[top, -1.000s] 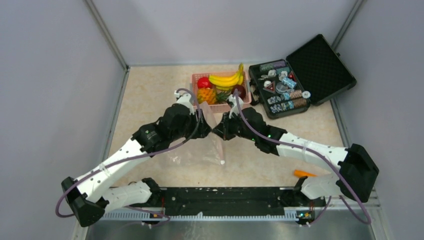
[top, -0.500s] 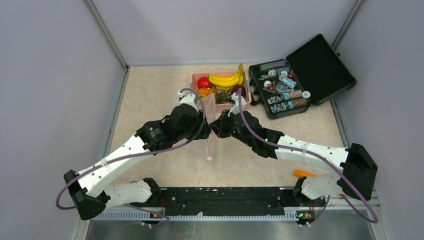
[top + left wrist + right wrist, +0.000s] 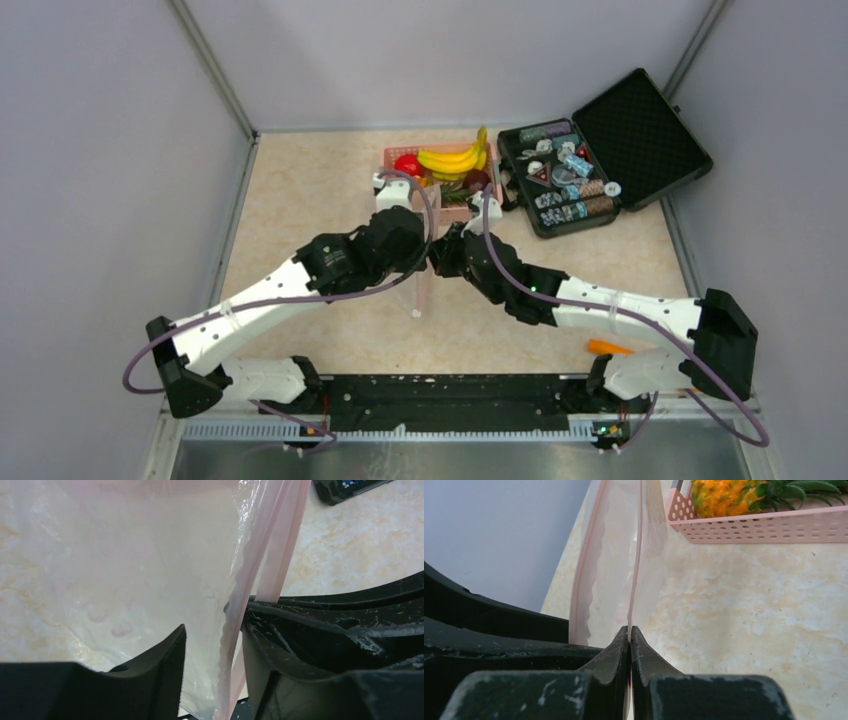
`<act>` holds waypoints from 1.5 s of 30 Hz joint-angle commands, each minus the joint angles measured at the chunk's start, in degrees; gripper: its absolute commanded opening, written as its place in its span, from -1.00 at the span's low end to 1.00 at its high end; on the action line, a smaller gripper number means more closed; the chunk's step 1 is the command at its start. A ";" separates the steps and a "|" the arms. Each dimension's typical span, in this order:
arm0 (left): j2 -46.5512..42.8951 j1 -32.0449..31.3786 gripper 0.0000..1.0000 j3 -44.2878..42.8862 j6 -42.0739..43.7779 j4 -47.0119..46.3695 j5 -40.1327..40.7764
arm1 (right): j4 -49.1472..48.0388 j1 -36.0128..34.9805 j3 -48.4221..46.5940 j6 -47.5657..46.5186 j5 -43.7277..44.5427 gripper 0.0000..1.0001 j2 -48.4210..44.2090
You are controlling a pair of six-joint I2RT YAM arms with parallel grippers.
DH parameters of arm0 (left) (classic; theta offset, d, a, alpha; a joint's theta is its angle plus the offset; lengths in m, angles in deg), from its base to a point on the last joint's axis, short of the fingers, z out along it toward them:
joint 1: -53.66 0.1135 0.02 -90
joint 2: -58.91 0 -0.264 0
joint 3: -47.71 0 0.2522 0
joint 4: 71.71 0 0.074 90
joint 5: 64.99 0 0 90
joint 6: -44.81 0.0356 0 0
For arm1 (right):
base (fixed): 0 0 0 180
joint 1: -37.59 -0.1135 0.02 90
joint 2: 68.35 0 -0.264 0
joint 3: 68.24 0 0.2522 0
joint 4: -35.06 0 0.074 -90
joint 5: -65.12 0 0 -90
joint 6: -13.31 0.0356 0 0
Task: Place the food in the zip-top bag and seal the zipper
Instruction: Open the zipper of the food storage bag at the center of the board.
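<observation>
The zip-top bag [image 3: 421,292] hangs edge-on between my two grippers, just in front of the pink basket [image 3: 391,153]. My right gripper [image 3: 629,630] is shut on one lip of the zipper [image 3: 638,555]; the other lip [image 3: 580,570] stands apart, so the mouth gapes. My left gripper [image 3: 214,630] is open, and the pink zipper [image 3: 270,555] runs between its fingers, close to the right finger [image 3: 260,665]. The food is in the basket: a banana bunch [image 3: 455,158], a red fruit [image 3: 407,165], a maroon fruit [image 3: 477,180] and a pineapple [image 3: 724,495].
An open black case [image 3: 640,125] holding small trinkets sits at the back right. An orange stick [image 3: 608,347] lies near the right arm's base. Grey walls close in the table on the left, right and back.
The bag, which was partly spread on the table a second ago, now hangs upright and thin between the grippers. Both arms have shifted a little.
</observation>
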 commanded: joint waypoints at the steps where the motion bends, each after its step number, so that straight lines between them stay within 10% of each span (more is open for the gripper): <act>1: 2.17 -2.20 -0.12 -3.60 1.01 3.05 7.65 | -0.77 -0.97 -1.49 2.21 2.95 -1.00 -0.60; 14: 0.18 -3.48 -0.97 -2.34 -0.74 6.86 17.58 | 1.50 -1.04 -2.46 -1.91 1.67 -1.00 0.83; 34: -2.51 -3.30 -1.00 -1.26 -4.58 14.69 26.39 | 16.04 6.85 -16.60 -13.89 -17.91 -0.98 12.61; 41: -7.04 8.31 -1.00 7.38 -0.10 6.20 17.02 | 10.97 8.28 -13.06 -15.98 -22.63 -0.05 7.53; 45: -13.04 12.61 -1.00 12.34 3.25 -0.52 11.32 | 11.29 9.98 -10.93 -16.54 -22.60 0.12 4.60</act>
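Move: Between the left hand's half-open fingers runs the zipper edge's left lip, about 1 cm right of the hand point, level and neither ahead nor back; it lies some 3 cm left of the right hand. The right hand still pinches the right lip right at its fingertips. From the left hand, the fruit basket stands about 22 cm ahead, 4 cm right and 14 cm below; the black case is roughly 24 cm ahead and 35 cm right, similarly low. Closing on the left lip while easing left, the left hand pinches it, then draws it about 13 cm left away from the right hand, first rising some 5 cm, then sinking 8, turning counter-clockwise about 20 degrees and rolling its left side up. The right hand holds still, then sinks about 5 cm with its lip, shifts slightly forward and left, rises a little, and opens to let go. ##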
